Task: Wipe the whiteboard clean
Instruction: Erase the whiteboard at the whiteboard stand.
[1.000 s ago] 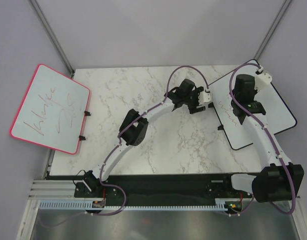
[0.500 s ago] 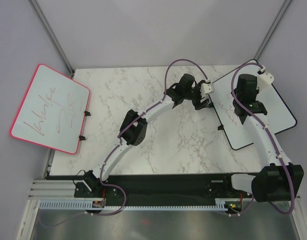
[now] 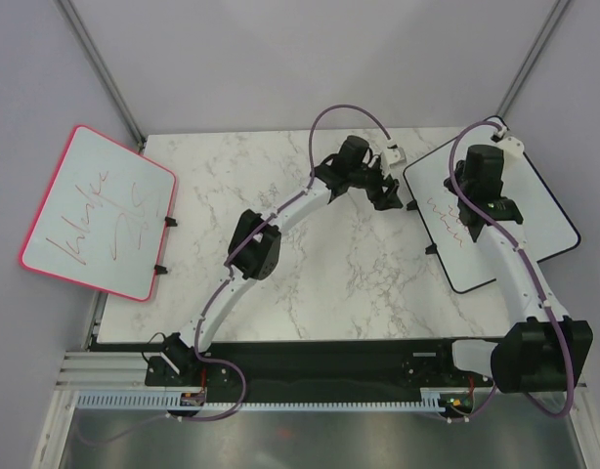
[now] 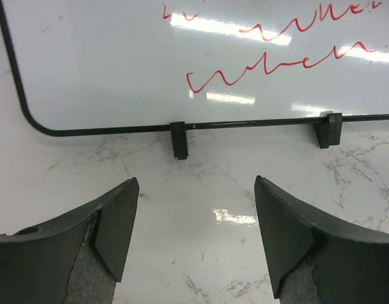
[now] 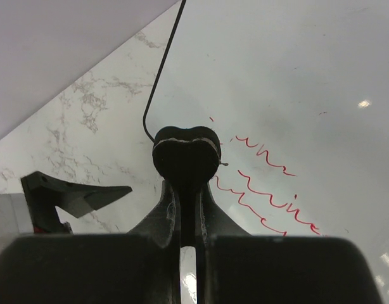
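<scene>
The whiteboard with a thin black frame lies at the right of the marble table, with red wavy handwriting on its left part. In the left wrist view the whiteboard fills the top, its rounded corner at the left. My left gripper is open over bare marble just off the board's left edge, with nothing between its fingers. My right gripper is shut on a small black eraser, which hangs over the whiteboard beside the red lines.
A pink-framed whiteboard with red scribbles lies tilted over the table's left edge. Two black clips stick out from the black frame onto the marble table. The left arm's finger shows beside my right gripper.
My left gripper has risen a little, just off the board's left edge, and turned. The right arm with the eraser has hardly moved.
</scene>
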{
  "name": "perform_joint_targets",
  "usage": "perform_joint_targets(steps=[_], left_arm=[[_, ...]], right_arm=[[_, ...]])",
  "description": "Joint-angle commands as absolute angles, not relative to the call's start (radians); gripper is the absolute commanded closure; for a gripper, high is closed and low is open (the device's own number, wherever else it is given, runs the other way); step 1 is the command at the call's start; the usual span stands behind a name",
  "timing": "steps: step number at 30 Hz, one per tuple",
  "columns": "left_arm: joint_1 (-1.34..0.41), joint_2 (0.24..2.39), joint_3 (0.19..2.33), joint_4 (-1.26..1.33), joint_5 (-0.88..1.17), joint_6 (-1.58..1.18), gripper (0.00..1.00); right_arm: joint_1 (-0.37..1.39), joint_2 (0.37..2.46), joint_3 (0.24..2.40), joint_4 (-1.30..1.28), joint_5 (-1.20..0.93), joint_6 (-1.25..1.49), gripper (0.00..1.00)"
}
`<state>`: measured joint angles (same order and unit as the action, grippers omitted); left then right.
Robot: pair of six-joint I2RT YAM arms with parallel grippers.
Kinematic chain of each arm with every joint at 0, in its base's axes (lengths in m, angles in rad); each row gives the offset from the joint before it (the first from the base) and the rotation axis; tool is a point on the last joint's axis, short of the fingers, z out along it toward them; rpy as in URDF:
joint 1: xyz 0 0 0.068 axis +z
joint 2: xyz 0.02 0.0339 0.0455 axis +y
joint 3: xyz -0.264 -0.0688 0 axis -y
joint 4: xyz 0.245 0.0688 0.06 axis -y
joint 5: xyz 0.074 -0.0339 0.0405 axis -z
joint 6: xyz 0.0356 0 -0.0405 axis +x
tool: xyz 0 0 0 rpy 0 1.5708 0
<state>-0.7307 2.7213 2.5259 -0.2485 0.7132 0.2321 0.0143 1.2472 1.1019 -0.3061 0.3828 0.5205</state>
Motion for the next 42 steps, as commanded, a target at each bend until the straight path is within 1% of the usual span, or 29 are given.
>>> perform_joint_targets(steps=[1, 4, 5, 7, 11, 12, 16, 18, 20, 21, 23, 24, 25, 27, 28, 31, 37, 40, 42], left_arm=[[-0.713, 2.611, 2.514, -0.265, 0.758, 0.234, 0.2], [-0.696, 2.599, 2.474, -0.273, 0.768, 0.213, 0.21], [-0.692, 2.596, 2.462, -0.275, 0.803, 0.2, 0.23], [-0.675, 2.58, 2.451, -0.276, 0.839, 0.18, 0.25], [-0.651, 2.536, 2.43, -0.294, 0.922, 0.21, 0.26], [-0.646, 2.527, 2.428, -0.298, 0.94, 0.207, 0.26], [-0.638, 2.491, 2.41, -0.316, 0.974, 0.201, 0.24], [-0.638, 2.487, 2.398, -0.314, 1.005, 0.183, 0.21], [-0.638, 2.491, 2.398, -0.313, 0.999, 0.169, 0.21], [-0.638, 2.491, 2.395, -0.311, 0.988, 0.173, 0.21], [-0.64, 2.494, 2.384, -0.307, 0.941, 0.181, 0.21], [-0.64, 2.497, 2.381, -0.305, 0.924, 0.183, 0.21], [-0.64, 2.5, 2.379, -0.302, 0.905, 0.184, 0.21], [-0.646, 2.511, 2.365, -0.273, 0.842, 0.181, 0.21], [-0.649, 2.517, 2.356, -0.253, 0.763, 0.183, 0.21], [-0.669, 2.546, 2.371, -0.219, 0.625, 0.196, 0.21], [-0.673, 2.574, 2.37, -0.206, 0.586, 0.173, 0.21], [-0.673, 2.576, 2.365, -0.224, 0.597, 0.172, 0.22], [-0.672, 2.577, 2.364, -0.247, 0.606, 0.175, 0.22]], right_arm=[[0.005, 1.276, 1.107, -0.288, 0.261, 0.415, 1.0], [0.005, 1.342, 1.15, -0.356, 0.285, 0.344, 1.0], [0.005, 1.368, 1.158, -0.371, 0.296, 0.322, 1.0], [0.005, 1.381, 1.152, -0.376, 0.266, 0.31, 1.0], [0.008, 1.345, 1.089, -0.281, 0.108, 0.293, 1.0], [0.011, 1.336, 1.059, -0.241, 0.089, 0.304, 1.0], [0.018, 1.341, 1.026, -0.216, 0.095, 0.357, 1.0], [0.025, 1.371, 1.037, -0.235, 0.126, 0.345, 1.0], [0.029, 1.409, 1.072, -0.283, 0.188, 0.29, 1.0], [0.032, 1.425, 1.124, -0.348, 0.278, 0.258, 1.0], [0.041, 1.481, 1.182, -0.408, 0.394, 0.154, 1.0], [0.046, 1.495, 1.227, -0.448, 0.504, 0.135, 1.0], [0.054, 1.509, 1.241, -0.457, 0.544, 0.12, 1.0], [0.055, 1.531, 1.258, -0.46, 0.604, 0.075, 1.0], [0.057, 1.551, 1.265, -0.463, 0.647, 0.063, 1.0], [0.055, 1.616, 1.334, -0.514, 0.753, 0.023, 1.0], [0.058, 1.776, 1.483, -0.502, 0.793, 0.031, 1.0], [0.058, 1.824, 1.48, -0.441, 0.793, 0.031, 1.0], [0.058, 1.821, 1.428, -0.324, 0.802, 0.019, 1.0]])
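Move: The right hand grips the eraser above the slanted whiteboard, whose middle lies about 12 cm below, some 3 cm to its right and roughly 1 cm back. The remaining red writing sits about 6 cm to this hand's left, 3 cm back and 16 cm down; the far clip is 15 cm left, 1 cm ahead, 23 cm down. From the open left hand, the board's middle lies some 26 cm right and 2 cm back, about level in height. Eraser to board: the right hand, still gripping the eraser, brings it down to the upper face of the whiteboard, seemingly into contact, dropping about 8 cm while easing left, then sweeping right and finally forward past the line starts. Its wrist rolls and tips, fingers turning more rightward and down. The left hand stays open and backs some 4 cm left from the clips, rising and then partly sinking again. ##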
